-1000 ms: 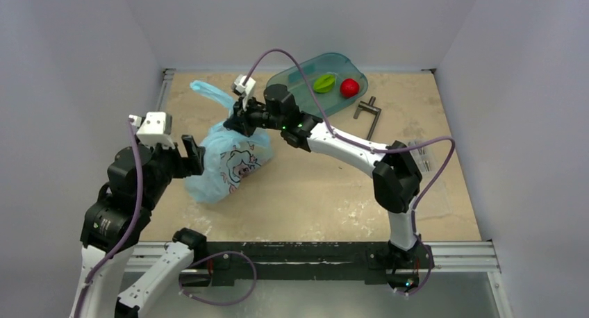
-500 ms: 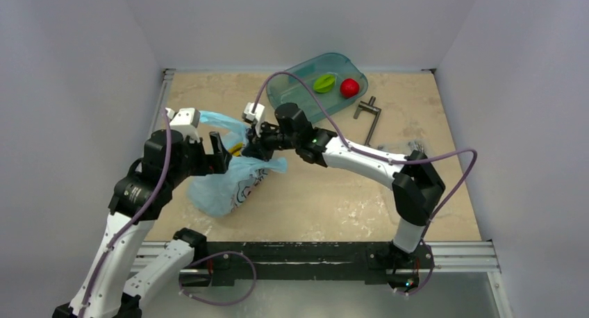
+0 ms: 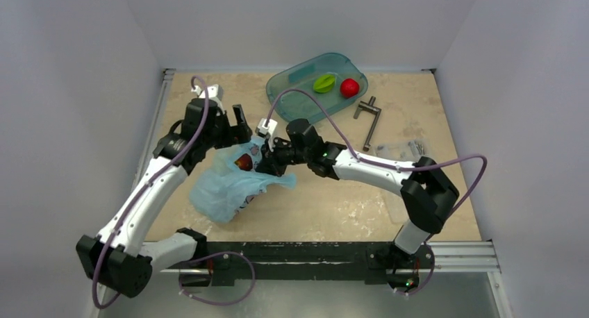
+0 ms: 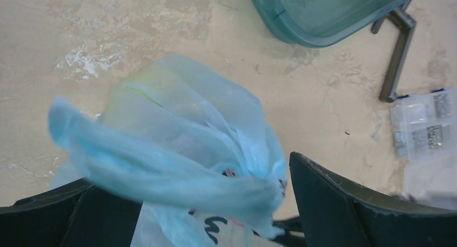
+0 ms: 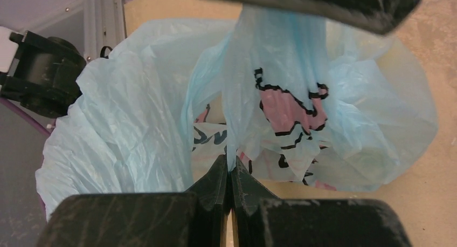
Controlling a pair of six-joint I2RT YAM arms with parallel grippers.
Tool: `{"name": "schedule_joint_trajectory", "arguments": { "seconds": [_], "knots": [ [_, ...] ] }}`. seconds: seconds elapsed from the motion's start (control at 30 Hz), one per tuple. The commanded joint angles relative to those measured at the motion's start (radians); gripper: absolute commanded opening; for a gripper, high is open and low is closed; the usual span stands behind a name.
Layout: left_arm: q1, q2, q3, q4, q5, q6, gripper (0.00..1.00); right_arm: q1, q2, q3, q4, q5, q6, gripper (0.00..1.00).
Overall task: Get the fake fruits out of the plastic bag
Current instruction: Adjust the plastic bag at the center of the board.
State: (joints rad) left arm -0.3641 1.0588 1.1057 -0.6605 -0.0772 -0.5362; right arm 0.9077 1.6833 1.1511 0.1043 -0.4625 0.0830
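Observation:
The light-blue plastic bag [image 3: 226,186] lies crumpled left of the table's middle. My right gripper [image 3: 267,161] is shut on a strip of the bag's edge, and in the right wrist view the shut tips [image 5: 232,169] pinch a blue fold of the bag [image 5: 134,117]. My left gripper [image 3: 237,128] is open just above the bag's far side. In the left wrist view a twisted bag handle [image 4: 161,182] lies between its spread fingers [image 4: 345,204]. A small dark maroon round fruit [image 3: 243,163] shows in the bag's mouth. The banana is hidden.
A teal tray [image 3: 292,89] at the back holds a green ridged fruit [image 3: 323,83] and a bright red round fruit [image 3: 349,87]. A dark metal tool [image 3: 369,116] and a clear packet of small parts [image 3: 403,150] lie to the right.
My left arm has swung from the bag's left side down and over to its far side. My right gripper has pulled the bag's edge nearer and to the right. The bag has sagged lower.

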Motion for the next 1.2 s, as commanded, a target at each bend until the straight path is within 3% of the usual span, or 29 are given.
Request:
{"name": "schedule_joint_trajectory", "arguments": {
  "seconds": [0.0,0.17,0.43,0.6,0.8,0.97,1.07,1.17],
  "knots": [
    [0.01,0.096,0.042,0.073,-0.025,-0.023,1.0,0.003,-0.083,-0.016,0.04,0.002,0.0,0.0],
    [0.012,0.132,0.053,0.121,0.027,0.026,0.66,0.003,-0.099,-0.053,0.074,-0.001,0.014,0.0],
    [0.022,0.123,0.145,0.099,0.004,0.105,0.0,0.003,-0.07,-0.028,0.084,-0.002,0.014,0.0],
    [0.032,0.12,0.279,0.026,-0.076,0.167,0.0,0.002,-0.018,0.082,0.001,0.15,-0.004,0.0],
    [0.037,0.114,0.413,-0.018,-0.155,0.256,0.0,0.002,0.108,0.358,-0.222,0.345,-0.094,0.02],
    [0.038,0.116,0.411,-0.04,-0.146,0.272,0.0,0.002,0.129,0.499,-0.332,0.288,-0.113,0.49],
    [0.038,0.094,0.351,-0.025,-0.139,0.258,0.0,0.002,0.085,0.465,-0.339,0.177,-0.046,0.75],
    [0.038,0.064,0.296,0.013,-0.117,0.265,0.0,-0.001,0.027,0.38,-0.305,0.048,0.049,0.95]
  ]
}}
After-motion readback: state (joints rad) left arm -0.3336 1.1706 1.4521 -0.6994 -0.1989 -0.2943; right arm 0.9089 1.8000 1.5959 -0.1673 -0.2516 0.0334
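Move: The loose strip of the plastic bag's rim, which the open left hand goes for, lies about 3 cm ahead of it, 1 cm right and 4 cm below. The red fruit in the bag's mouth is roughly 4 cm back, 2 cm left and 17 cm down; the green bin's middle is some 22 cm ahead, 23 cm right and 20 cm down. From the right hand, already pinching another bit of the rim, that strip is about 8 cm ahead, 6 cm left and 3 cm higher. Down and a little forward goes the left hand, some 3 cm onto the bag's loose rim strip, shutting its fingers on it; it then rises about 14 cm, tilting up and drifting left. The right hand, still pinching its part of the rim, lifts roughly 8 cm and swings forward about as far and slightly left, easing back a little at the end as it opens its fingers. ##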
